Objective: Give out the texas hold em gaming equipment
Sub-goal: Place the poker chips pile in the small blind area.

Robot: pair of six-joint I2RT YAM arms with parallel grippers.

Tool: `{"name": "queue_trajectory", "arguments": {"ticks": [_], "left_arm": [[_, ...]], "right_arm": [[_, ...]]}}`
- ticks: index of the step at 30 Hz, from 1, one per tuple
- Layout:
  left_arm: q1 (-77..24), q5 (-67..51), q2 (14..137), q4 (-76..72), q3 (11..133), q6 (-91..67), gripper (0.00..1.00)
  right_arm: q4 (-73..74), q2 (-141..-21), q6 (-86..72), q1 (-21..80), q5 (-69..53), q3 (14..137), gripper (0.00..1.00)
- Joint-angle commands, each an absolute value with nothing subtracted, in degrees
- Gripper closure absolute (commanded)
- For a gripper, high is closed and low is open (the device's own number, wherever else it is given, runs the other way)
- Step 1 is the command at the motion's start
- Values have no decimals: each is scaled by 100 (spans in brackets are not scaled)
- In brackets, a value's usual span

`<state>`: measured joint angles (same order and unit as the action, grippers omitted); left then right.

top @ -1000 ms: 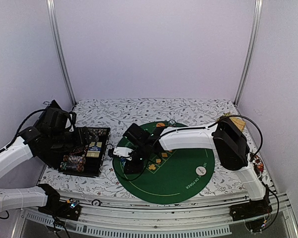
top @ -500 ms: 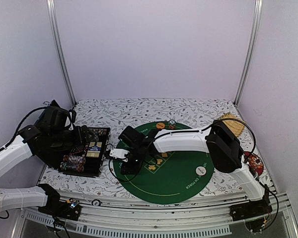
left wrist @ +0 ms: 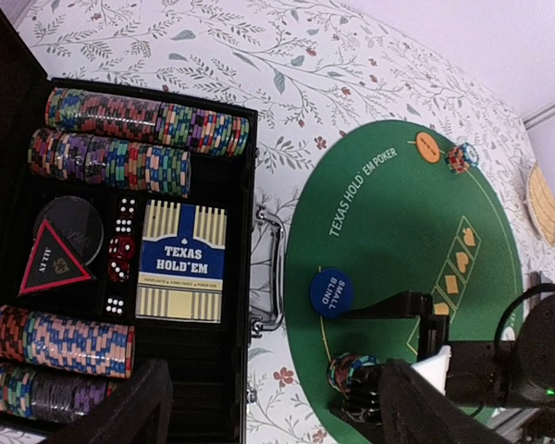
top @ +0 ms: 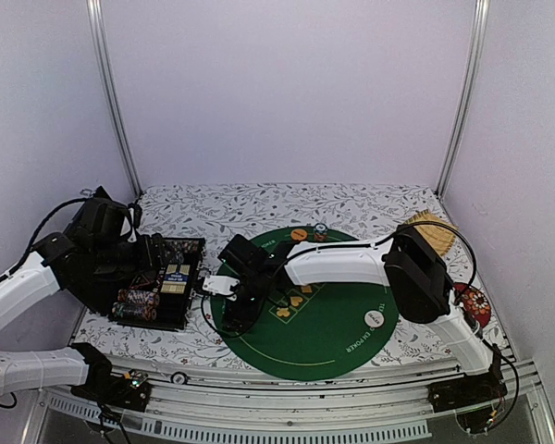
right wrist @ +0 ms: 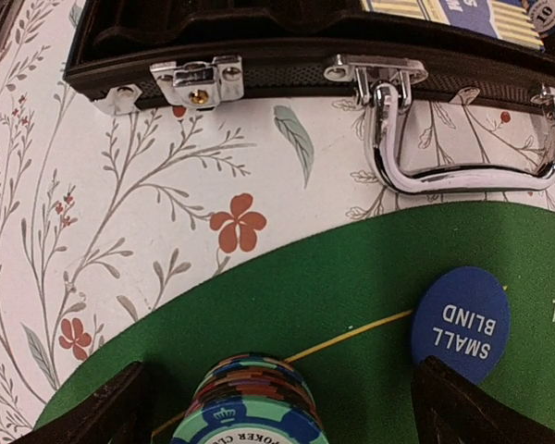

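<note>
A short stack of striped poker chips stands on the green mat near its left edge. My right gripper is open, a finger well clear on either side of the stack. The same chip stack shows in the left wrist view beside the blue "small blind" disc. My left gripper hovers open and empty over the black case, which holds rows of chips and a Texas Hold'em card box. An orange disc, a few chips and a white disc lie on the mat.
The case's chrome handle and latch face the mat edge. Dice and a black triangle piece lie in the case. A woven round mat and a red dish sit at the right.
My right arm shifted slightly left, set the chip stack on the mat, and its jaws opened off it. The left arm has not moved.
</note>
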<state>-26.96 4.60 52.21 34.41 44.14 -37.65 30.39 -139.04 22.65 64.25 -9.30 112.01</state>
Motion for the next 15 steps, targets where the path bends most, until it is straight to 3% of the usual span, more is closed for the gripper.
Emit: {"name": "queue_trajectory", "arguments": {"ticks": [1, 7, 15], "left_arm": [[-2645, 508, 5229, 3489, 4588, -3643, 20], [-2647, 465, 5239, 3494, 4627, -3595, 21], [-2645, 613, 5438, 3697, 4807, -3506, 18]], "right_arm": [[3226, -13686, 2339, 6521, -815, 11243, 1], [3197, -12628, 2622, 6524, -1707, 11190, 1], [2204, -11001, 2572, 6338, -2016, 10619, 1]]}}
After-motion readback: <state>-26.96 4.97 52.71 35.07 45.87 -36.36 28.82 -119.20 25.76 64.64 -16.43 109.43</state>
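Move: The poker chips pile already stands on the mat between the right hand's open pads, practically at the hand point. From that hand the small blind button is about 6 cm ahead with no sideways offset, 2 cm lower; the case handle some 8 cm ahead and 6 cm to the left; the row of card symbols roughly 6 cm ahead and 16 cm to the right. From the left hand, the pile is about 11 cm to the right, 2 cm back and 16 cm below. Straight up goes the right hand, slowly at first and then fast, rising about 19 cm off the poker chips pile and drawing back a little towards the base. Its fingers, already wide open, stay so and leave the pile standing, while the wrist tilts some 20 degrees so that the fingertips swing up to the left, towards the case. ##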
